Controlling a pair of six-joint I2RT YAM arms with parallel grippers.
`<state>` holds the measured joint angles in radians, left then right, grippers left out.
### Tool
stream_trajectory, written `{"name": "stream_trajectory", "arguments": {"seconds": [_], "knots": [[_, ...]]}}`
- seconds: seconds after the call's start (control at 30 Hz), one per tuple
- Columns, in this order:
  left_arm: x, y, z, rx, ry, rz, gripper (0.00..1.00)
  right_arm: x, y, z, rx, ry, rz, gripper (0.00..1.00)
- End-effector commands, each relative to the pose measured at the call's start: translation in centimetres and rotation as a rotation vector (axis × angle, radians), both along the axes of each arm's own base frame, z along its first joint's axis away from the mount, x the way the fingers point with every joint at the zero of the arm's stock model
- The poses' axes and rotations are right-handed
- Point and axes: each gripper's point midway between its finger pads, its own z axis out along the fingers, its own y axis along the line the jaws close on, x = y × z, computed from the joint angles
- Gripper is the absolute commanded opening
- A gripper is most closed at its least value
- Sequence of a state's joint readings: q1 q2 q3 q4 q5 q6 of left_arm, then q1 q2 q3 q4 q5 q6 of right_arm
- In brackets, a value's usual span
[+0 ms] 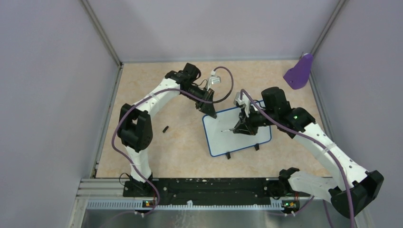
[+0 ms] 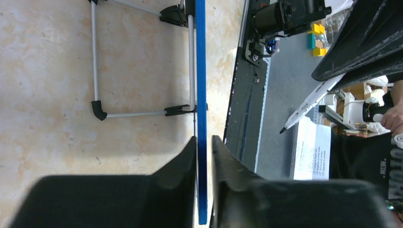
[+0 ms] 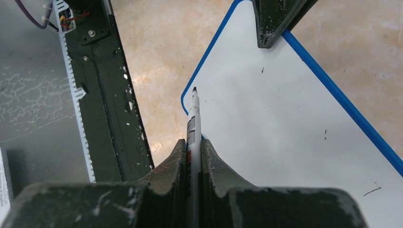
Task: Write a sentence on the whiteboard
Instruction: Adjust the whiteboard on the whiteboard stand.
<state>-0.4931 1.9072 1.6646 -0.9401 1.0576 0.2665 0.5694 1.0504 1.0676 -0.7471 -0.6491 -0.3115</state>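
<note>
The whiteboard (image 1: 236,134) stands propped up mid-table, white with a blue rim and two black feet on its near edge. My left gripper (image 1: 209,111) is at its far left corner. In the left wrist view the rim (image 2: 201,85) runs edge-on between the jaws of the left gripper (image 2: 204,145), which are slightly open around it. My right gripper (image 1: 241,127) hovers over the board, shut on a marker (image 3: 192,121) whose black tip (image 3: 194,89) points at the board's left edge. The board's face (image 3: 285,123) shows only tiny specks; the sentence is out of view.
A purple scoop (image 1: 299,71) leans at the back right wall. A small black cap-like piece (image 1: 165,128) lies left of the board. The black base rail (image 1: 209,186) runs along the near edge. Grey walls close in on three sides.
</note>
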Motion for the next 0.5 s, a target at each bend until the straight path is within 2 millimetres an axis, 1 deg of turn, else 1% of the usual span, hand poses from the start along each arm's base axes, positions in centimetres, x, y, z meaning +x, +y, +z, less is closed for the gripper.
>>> {"name": "stream_trajectory", "arguments": {"seconds": [0.0, 0.1, 0.17, 0.23, 0.33, 0.47], "knots": [[-1.0, -0.3, 1.2, -0.033, 0.008, -0.029, 0.27, 0.7, 0.3, 0.8, 0.013, -0.057, -0.020, 0.00], [0.0, 0.9, 3.3, -0.078, -0.012, 0.017, 0.37, 1.5, 0.4, 1.2, 0.021, -0.091, -0.048, 0.00], [0.6, 2.1, 4.1, -0.089, -0.034, 0.052, 0.39, 1.9, 0.6, 1.7, 0.030, -0.115, -0.055, 0.00], [0.6, 2.8, 4.6, -0.104, -0.054, 0.066, 0.41, 2.1, 1.0, 2.1, 0.032, -0.136, -0.052, 0.00], [0.2, 3.4, 4.5, -0.108, -0.069, 0.078, 0.41, 2.4, 1.9, 2.4, 0.033, -0.151, -0.042, 0.00], [0.0, 3.5, 3.6, -0.099, -0.056, 0.085, 0.41, 2.9, 2.9, 2.6, 0.029, -0.171, -0.046, 0.00]]}}
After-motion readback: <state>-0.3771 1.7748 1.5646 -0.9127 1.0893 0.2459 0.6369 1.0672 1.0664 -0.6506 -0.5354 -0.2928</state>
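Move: The whiteboard's far edge is already pinched in the left fingers, with the far-left corner about 4 cm to that hand's left; the board's middle lies some 13 cm to its right, 7 cm back and 5 cm lower. The marker in the right gripper is about 10 cm right of the left hand and 7 cm back, slightly higher. From the right hand, the whiteboard's middle is almost straight below, roughly 8 cm down. The whiteboard's far edge is let go: the left fingers open from nearly shut to under half wide, then that hand draws off to its left about 4 cm and up some 2 cm, out past the far-left corner. The right hand keeps the marker pinched and eases a couple of centimetres forward and left above the board, towards that corner. ##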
